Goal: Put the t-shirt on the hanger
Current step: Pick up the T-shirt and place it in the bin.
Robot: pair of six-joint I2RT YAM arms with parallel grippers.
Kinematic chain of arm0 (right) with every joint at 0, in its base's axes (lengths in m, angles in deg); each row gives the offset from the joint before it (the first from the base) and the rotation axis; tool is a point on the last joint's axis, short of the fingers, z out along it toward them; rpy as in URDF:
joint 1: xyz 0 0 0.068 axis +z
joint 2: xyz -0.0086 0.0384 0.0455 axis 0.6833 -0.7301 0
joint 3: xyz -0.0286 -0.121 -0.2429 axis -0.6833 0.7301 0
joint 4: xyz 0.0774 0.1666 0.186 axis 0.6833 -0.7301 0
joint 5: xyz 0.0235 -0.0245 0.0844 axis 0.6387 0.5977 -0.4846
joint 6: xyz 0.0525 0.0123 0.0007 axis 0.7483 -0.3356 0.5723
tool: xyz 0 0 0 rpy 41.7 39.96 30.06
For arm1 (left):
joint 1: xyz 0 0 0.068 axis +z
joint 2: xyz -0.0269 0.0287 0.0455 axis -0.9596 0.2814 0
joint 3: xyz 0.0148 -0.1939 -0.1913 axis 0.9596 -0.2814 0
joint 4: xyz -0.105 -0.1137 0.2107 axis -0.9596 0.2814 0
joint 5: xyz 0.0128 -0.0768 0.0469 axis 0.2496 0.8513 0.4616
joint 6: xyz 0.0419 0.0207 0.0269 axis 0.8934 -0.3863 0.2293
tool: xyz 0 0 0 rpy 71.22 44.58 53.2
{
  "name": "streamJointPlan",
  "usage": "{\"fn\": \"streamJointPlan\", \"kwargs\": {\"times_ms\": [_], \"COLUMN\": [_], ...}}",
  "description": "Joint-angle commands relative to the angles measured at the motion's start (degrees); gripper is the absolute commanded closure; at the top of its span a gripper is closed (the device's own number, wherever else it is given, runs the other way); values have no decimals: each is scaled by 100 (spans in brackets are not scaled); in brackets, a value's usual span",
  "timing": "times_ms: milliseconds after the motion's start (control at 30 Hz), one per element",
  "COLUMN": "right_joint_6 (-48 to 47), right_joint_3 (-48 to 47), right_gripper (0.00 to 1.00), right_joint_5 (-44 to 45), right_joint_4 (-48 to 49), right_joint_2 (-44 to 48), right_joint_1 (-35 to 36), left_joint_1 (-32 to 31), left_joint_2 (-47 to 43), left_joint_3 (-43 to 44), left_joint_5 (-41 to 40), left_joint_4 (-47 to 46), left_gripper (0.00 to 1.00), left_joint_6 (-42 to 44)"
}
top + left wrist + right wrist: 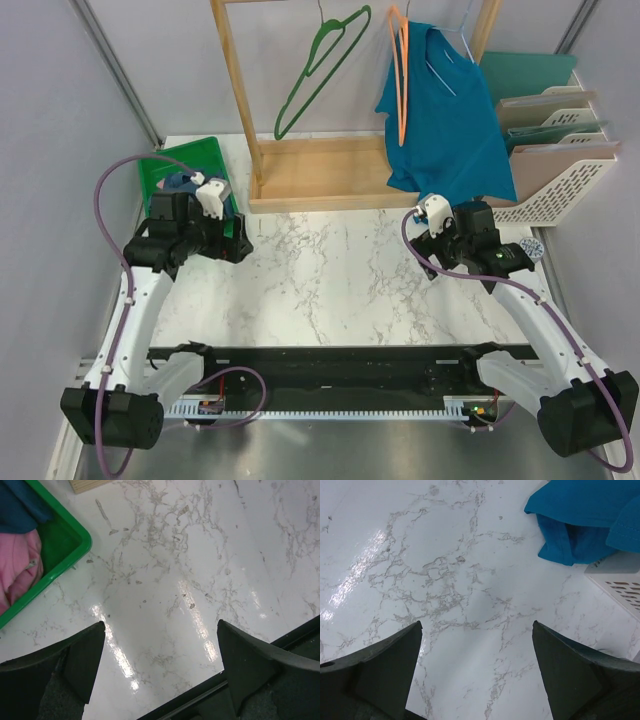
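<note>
The navy t-shirt (178, 182) lies bunched in a green bin (200, 152) at the back left; the left wrist view catches a corner of it (20, 505) above a pink garment (17, 565). The orange hanger (400, 80) hangs from the wooden rack's top rail, beside a teal shirt (445, 120). My left gripper (243, 240) (160, 625) hovers open over bare marble just right of the bin, nothing between its fingers. My right gripper (418, 232) (476, 624) is open and empty over the marble, below the teal shirt's hem (580, 525).
A green hanger (320, 70) hangs left of the orange one. The wooden rack's base (320, 180) spans the back. A white file rack (560, 170) (620, 580) with folders stands at the back right. A black rail (340, 365) runs along the near edge.
</note>
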Motion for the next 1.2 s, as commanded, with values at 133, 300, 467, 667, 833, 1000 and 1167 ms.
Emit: {"fn": "streamJointPlan", "kwargs": {"times_ms": [133,300,467,667,833,1000,1167], "right_joint_6": [343,668,905,1020,1117,968,950], "right_joint_3": [-237,-378,-606,-1116,-1187,-1116,-1187], "right_gripper": [2,2,2,2,2,2,2], "right_joint_5": [-226,-227,-77,37,108,-296,-630], "right_joint_4": [85,269,515,445,357,296,208], "right_joint_2": [-49,-93,-224,-444,-480,-541,-515], "right_joint_1": [-17,-17,-17,-17,-26,-44,-70], "left_joint_1": [60,648,1333,1686,1879,1880,1477], "left_joint_2": [1171,1717,3202,4642,5277,5332,3699], "left_joint_3": [739,1713,3207,4026,4149,4246,3930], "left_joint_5": [-1090,-1370,-1662,-1916,-1987,-1584,112], "left_joint_4": [326,194,291,335,282,317,694], "left_gripper": [1,1,1,1,5,73,98], "left_joint_6": [92,153,724,1401,1481,1552,1822]}}
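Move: The blue T-shirt lies in the green bin, some 17 cm ahead of the left hand, 15 cm to its left and 12 cm below. The pink cloth is about 8 cm nearer the base than the T-shirt and level with it sideways; the foot of the rack's left post is about 18 cm straight ahead of the hand, 16 cm down. From the right hand the T-shirt is roughly 60 cm left, 17 cm ahead and 7 cm below. Left hand swings some 25 cm left-forward, dips and shuts on the blue T-shirt; right hand rises about 5 cm. ##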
